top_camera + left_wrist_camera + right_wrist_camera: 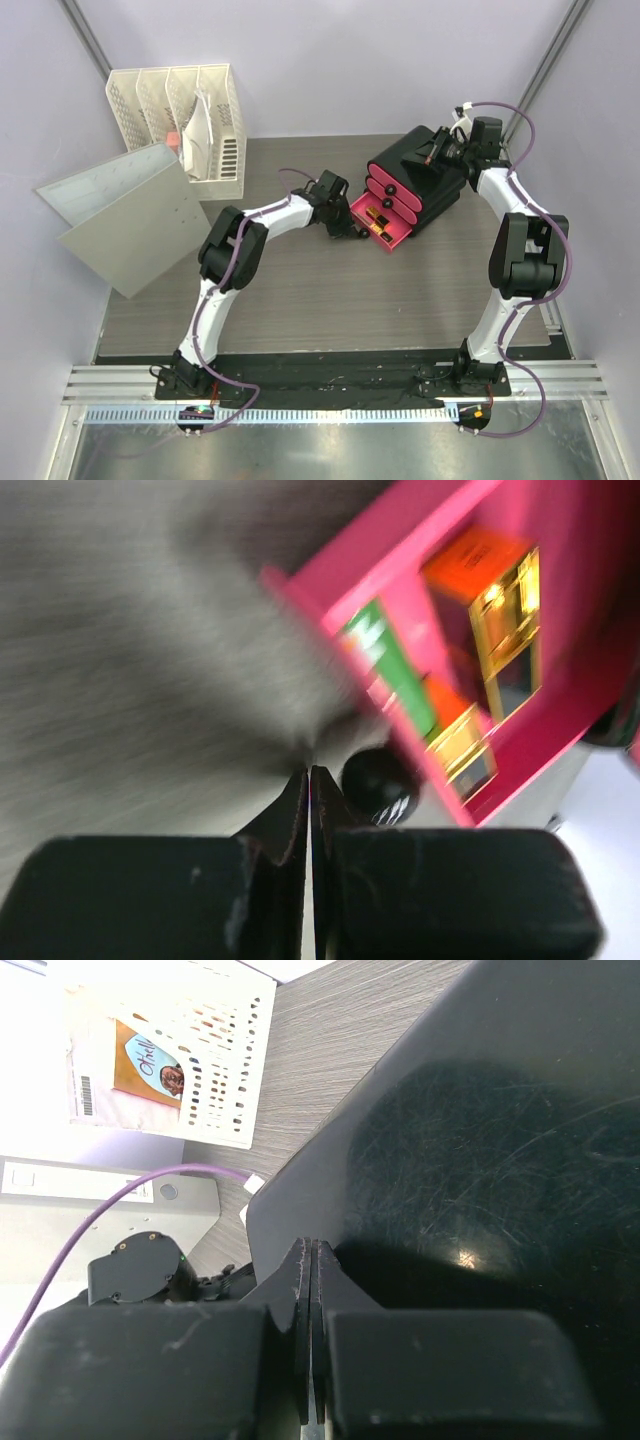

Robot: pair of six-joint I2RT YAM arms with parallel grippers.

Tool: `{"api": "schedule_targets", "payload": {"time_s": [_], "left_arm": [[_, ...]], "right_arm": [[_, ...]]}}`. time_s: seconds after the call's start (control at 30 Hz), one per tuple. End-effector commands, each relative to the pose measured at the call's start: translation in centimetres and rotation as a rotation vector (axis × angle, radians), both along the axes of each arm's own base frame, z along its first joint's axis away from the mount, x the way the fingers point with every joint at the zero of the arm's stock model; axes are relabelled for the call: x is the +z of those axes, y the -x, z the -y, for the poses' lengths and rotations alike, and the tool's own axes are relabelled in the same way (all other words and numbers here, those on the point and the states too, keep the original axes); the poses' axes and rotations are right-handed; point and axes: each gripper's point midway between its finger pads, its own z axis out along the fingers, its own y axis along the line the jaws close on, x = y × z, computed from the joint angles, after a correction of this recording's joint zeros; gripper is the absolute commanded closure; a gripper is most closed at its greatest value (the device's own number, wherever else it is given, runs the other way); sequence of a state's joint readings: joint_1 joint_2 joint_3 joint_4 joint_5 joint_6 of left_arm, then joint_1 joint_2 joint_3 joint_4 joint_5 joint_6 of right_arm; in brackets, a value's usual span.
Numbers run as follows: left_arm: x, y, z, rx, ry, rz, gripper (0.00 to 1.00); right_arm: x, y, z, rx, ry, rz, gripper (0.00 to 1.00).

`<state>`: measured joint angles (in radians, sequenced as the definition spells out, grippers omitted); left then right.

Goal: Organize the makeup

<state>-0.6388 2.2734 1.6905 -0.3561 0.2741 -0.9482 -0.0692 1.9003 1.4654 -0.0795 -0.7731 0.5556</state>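
Observation:
The black organizer (425,170) with pink drawers stands at the back right. Its lowest pink drawer (398,232) is pulled out. In the blurred left wrist view this drawer (330,590) holds makeup: a green stick (395,675) and two gold-black lipsticks (510,630) (465,745) with orange ends. My left gripper (310,775) is shut and holds nothing, just outside the drawer's wall. Beside its tips is a round black thing (378,780); knob or disc, I cannot tell. My right gripper (310,1245) is shut and holds nothing, its tips at the organizer's black top (480,1140).
A white file rack (190,115) holding papers stands at the back left. A grey folder (130,215) lies open beside it, over the table's left edge. The left arm (240,240) reaches across the middle of the wood-grain table (300,300).

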Motion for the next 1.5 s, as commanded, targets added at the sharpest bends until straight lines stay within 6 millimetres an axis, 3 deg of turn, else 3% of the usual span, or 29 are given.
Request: {"api": "schedule_targets", "payload": {"time_s": [0.0,0.27,0.33,0.37,0.43,0.57,0.67,0.8,0.83,0.87,0.9,0.97,1.0,1.07,1.1,1.17,1.2,1.23,1.3,1.33,1.37,1.4,1.43,1.47], "left_arm": [[1.7,-2.1,3.2,0.030,0.132,0.015,1.00],[5.1,-5.0,6.5,0.091,0.333,0.078,1.00],[4.5,-5.3,7.2,0.090,0.345,0.061,1.00],[5.4,-6.0,7.6,0.092,0.366,0.073,1.00],[5.0,-6.3,8.1,0.098,0.380,0.061,1.00],[6.8,-7.4,9.5,0.074,0.431,0.088,1.00],[7.3,-7.3,9.5,0.069,0.436,0.094,1.00],[8.5,-6.6,8.0,0.068,0.415,0.148,1.00],[8.0,-6.2,7.2,0.069,0.403,0.170,0.99],[9.1,-6.1,6.7,0.069,0.392,0.203,0.97],[11.7,-6.0,6.1,0.043,0.378,0.288,0.93],[13.3,-5.3,5.0,-0.005,0.325,0.335,0.79],[16.0,-5.0,4.4,-0.052,0.302,0.424,0.73],[18.1,-4.7,3.3,-0.080,0.257,0.486,0.66],[20.2,-4.0,2.2,-0.100,0.217,0.536,0.60],[22.0,-3.4,1.0,-0.113,0.176,0.573,0.52],[21.9,-2.6,0.2,-0.125,0.139,0.560,0.47],[23.2,-2.1,-0.9,-0.130,0.109,0.595,0.34],[22.9,-1.0,-2.4,-0.135,0.053,0.588,0.20],[21.3,0.0,-3.5,-0.141,0.008,0.548,0.10],[22.3,0.8,-4.5,-0.141,-0.008,0.571,0.08],[21.8,1.6,-5.3,-0.144,-0.026,0.558,0.00],[19.6,2.8,-6.3,-0.152,-0.061,0.510,0.00],[20.5,3.7,-7.1,-0.145,-0.056,0.520,0.00]], "right_arm": [[-14.7,6.7,1.5,-0.057,0.140,-0.516,0.99],[-14.9,6.7,1.5,-0.057,0.140,-0.520,0.99],[-14.9,6.7,1.4,-0.056,0.139,-0.520,0.99],[-14.9,6.6,1.4,-0.056,0.139,-0.519,0.99],[-14.8,6.6,1.5,-0.056,0.141,-0.515,0.99],[-14.8,6.6,1.5,-0.057,0.140,-0.516,0.99],[-14.7,6.6,1.5,-0.057,0.140,-0.513,0.99],[-14.2,6.1,1.6,-0.063,0.142,-0.502,0.99],[-13.5,5.6,1.6,-0.066,0.140,-0.484,0.99],[-13.0,5.3,1.6,-0.071,0.132,-0.479,0.99],[-12.3,4.9,1.6,-0.075,0.129,-0.462,0.99],[-10.5,3.7,1.6,-0.082,0.127,-0.416,0.99],[-9.4,3.2,1.7,-0.086,0.130,-0.387,0.99],[-7.2,2.1,1.9,-0.104,0.135,-0.330,0.98],[-5.8,1.7,2.0,-0.115,0.137,-0.298,0.98],[-3.3,0.7,2.2,-0.126,0.137,-0.236,0.95],[-2.1,0.5,2.1,-0.128,0.138,-0.207,0.94],[-1.0,0.3,2.2,-0.132,0.139,-0.181,0.93],[2.1,0.0,2.0,-0.131,0.142,-0.106,0.89],[3.1,0.1,1.4,-0.118,0.146,-0.080,0.82],[5.0,0.3,1.1,-0.111,0.162,-0.026,0.64],[5.9,0.6,0.6,-0.102,0.172,-0.003,0.55],[6.7,1.0,-0.3,-0.086,0.190,0.022,0.48],[7.9,1.8,-1.6,-0.050,0.208,0.059,0.38]]}}
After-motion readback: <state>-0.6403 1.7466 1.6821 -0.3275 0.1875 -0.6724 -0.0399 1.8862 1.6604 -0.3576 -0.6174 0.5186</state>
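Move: The open bottom drawer's knob lies just off the closed left fingertips, about 3 cm to the right, 1 cm ahead and at their height. The drawer tray with the gold boxes is centred some 7 cm right and 4 cm ahead; the black case stands about 16 cm right and 12 cm ahead. The right hand is on the case's top, its middle 4 cm left, 11 cm below; the knob is roughly 17 cm left, 11 cm back, 17 cm below. Bring the closed left gripper forward and right, low along the table, about 10 cm, and push the bottom drawer's front into the black case while the right fingertips stay on the case's top. Then back the left gripper off and lift it some 25 cm, drawing left and back, tipping the fingers up and opening wide. Late on, raise the right gripper about 3 cm off the case, opening it halfway. ##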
